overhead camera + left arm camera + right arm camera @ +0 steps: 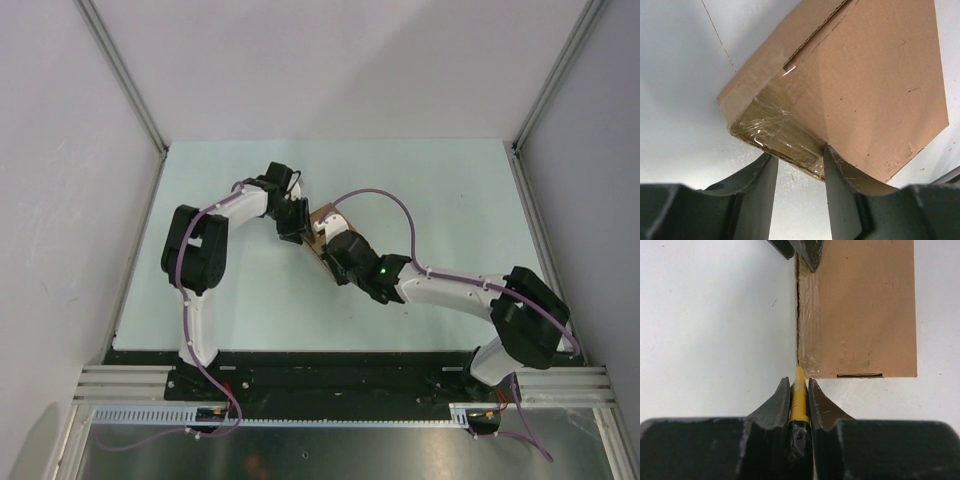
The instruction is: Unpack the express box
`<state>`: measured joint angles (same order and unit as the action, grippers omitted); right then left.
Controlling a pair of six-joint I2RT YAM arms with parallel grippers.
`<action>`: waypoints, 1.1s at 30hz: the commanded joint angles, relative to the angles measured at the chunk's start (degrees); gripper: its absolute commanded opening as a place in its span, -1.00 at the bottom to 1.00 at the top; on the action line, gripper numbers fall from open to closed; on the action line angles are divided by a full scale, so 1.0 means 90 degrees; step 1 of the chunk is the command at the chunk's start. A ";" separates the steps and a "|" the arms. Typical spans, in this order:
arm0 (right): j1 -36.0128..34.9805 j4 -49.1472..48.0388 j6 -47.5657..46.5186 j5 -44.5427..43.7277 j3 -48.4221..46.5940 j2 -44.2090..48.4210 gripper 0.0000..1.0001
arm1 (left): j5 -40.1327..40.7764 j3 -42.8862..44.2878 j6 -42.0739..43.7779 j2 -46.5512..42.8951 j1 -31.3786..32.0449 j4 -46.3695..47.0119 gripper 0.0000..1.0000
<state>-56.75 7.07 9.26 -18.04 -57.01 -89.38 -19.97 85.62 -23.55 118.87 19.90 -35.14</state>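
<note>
The express box (323,220), plain brown cardboard with clear tape on its seam, lies flat mid-table between both grippers. In the left wrist view the box (860,85) lies at my left gripper (799,152), whose jaws are closed on the taped edge; the right finger (840,185) rests on top of the box. My right gripper (799,382) is shut on the yellow-black utility knife (799,400), its tip at the near left corner of the box (865,315), at the taped seam. The left gripper's fingertips (807,250) show at the far end of that seam.
The pale table surface (440,200) is bounded by grey walls with aluminium posts (120,70) on both sides. A black rail (330,375) with the arm bases runs along the near edge. The white tube is out of view.
</note>
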 commanded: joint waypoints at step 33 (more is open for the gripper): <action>0.1901 -0.0240 0.0807 -0.0691 0.0114 0.0732 -1.00 | 0.1691 0.1687 0.0302 -0.0036 -0.0277 0.0095 0.40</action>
<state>-39.59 7.03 15.05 -24.73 -55.11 -83.35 -9.89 96.20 -22.72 115.02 18.92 -35.05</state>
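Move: The left fingers already straddle the express box's taped left edge: the box's middle is about 7 cm to their right and 1 cm back, just below them, while the yellow knife is some 11 cm back and 8 cm right. From the right hand, which holds that knife, the box's middle lies about 12 cm ahead, 1 cm left and 6 cm down; its near-left corner is 3 cm ahead and 2 cm left, its near-right corner 9 cm ahead and 8 cm right. The left fingers come free of the taped edge, opening wider as they rise about 8 cm and go 7 cm forward, tilting outward. The right hand keeps its grip on the knife and takes it from the near-left corner, first up and right, then right and forward to beside the near-right corner, some 11 cm rightward overall, turning about 25 degrees clockwise. ##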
